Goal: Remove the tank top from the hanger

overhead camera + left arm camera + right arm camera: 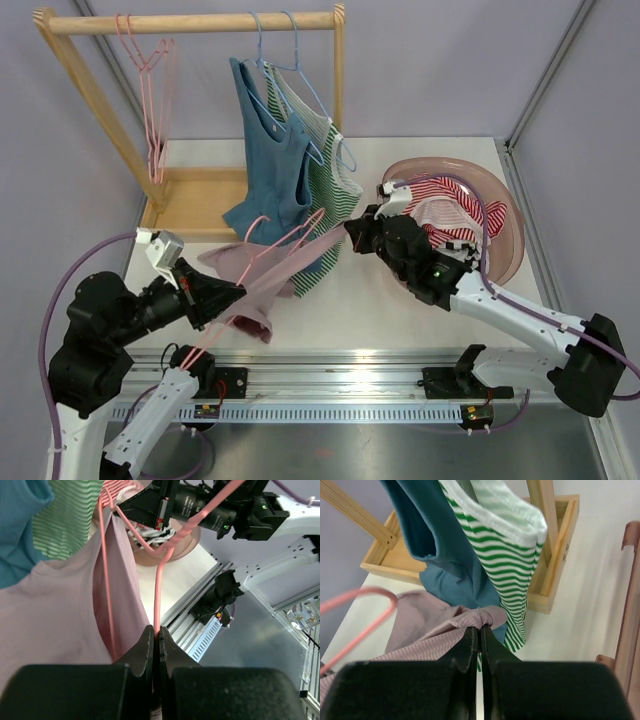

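Observation:
A pale pink tank top (pixel 262 282) hangs stretched between my two arms on a pink hanger (pixel 285 238). My left gripper (pixel 236 294) is shut on the hanger's wire (pixel 158 595), seen in the left wrist view just above the closed jaws, with the pink fabric (pixel 55 625) draped to their left. My right gripper (pixel 348 232) is shut on a bunched edge of the tank top (pixel 485 617), pinched at the tips of its fingers (pixel 470 645). The hanger's pink shoulder end curves at the left of the right wrist view.
A wooden rack (pixel 200 25) stands at the back, holding empty pink hangers (pixel 150 90), a blue top (pixel 268 160) and a green-striped top (pixel 330 175). A pink basin (pixel 505 225) with red-striped clothes sits at the right. The rack's wooden base tray (pixel 555 580) lies near my right gripper.

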Action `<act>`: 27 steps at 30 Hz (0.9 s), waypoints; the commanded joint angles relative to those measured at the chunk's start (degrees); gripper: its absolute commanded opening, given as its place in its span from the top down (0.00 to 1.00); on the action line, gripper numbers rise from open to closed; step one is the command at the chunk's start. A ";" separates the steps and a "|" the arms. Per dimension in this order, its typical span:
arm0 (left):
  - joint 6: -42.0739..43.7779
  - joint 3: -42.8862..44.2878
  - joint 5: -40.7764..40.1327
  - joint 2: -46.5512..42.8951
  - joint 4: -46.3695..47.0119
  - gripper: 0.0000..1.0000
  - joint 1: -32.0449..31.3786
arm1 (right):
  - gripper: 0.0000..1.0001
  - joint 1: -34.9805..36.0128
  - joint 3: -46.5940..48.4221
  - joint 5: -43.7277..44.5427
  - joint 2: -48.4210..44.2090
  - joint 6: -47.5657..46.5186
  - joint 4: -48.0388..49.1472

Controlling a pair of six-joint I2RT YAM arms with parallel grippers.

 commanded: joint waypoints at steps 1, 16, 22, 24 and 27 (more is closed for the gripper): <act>-1.30 5.25 4.47 1.19 7.21 1.00 -0.12 | 1.00 -1.86 4.92 3.17 -2.88 -4.39 -5.42; -13.53 -6.96 -0.37 10.85 86.21 1.00 -0.12 | 1.00 -1.77 41.46 -41.05 -0.70 -1.32 -19.82; -7.12 -5.04 -12.10 17.99 88.28 1.00 -0.20 | 1.00 -0.98 38.79 -41.15 -1.83 -4.40 -25.10; -4.13 -5.38 -15.82 16.15 84.69 1.00 -0.20 | 1.00 -0.81 34.23 -40.71 -2.71 -4.49 -24.94; -1.67 -3.99 -23.56 13.78 74.53 1.00 -0.20 | 1.00 -0.11 28.24 -39.92 -3.68 -3.61 -22.30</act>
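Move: The left hand keeps its pinch on the pink hanger; the mauve tank top's middle is about 8 cm ahead, 6 right and 10 below it. The rack's empty hangers are some 32 ahead, 15 left and 8 above that hand. The right hand holds the top's end, its middle about 11 back and 16 left, level; from this hand the green striped top is about 10 ahead, 4 left, the blue one 11 ahead, 14 left, and the tub 13 ahead, 26 right, 22 below. Both grips stay shut as hanger and mauve tank top are pulled apart: the right hand whips the cloth up about 27 cm while drawing back some 11, swinging counter-clockwise, then sinks again by about 8. The left hand lifts the hanger nearly 20 cm, tipping its fingers steeply upward, then carries it forward some 10 cm towards the rack. ##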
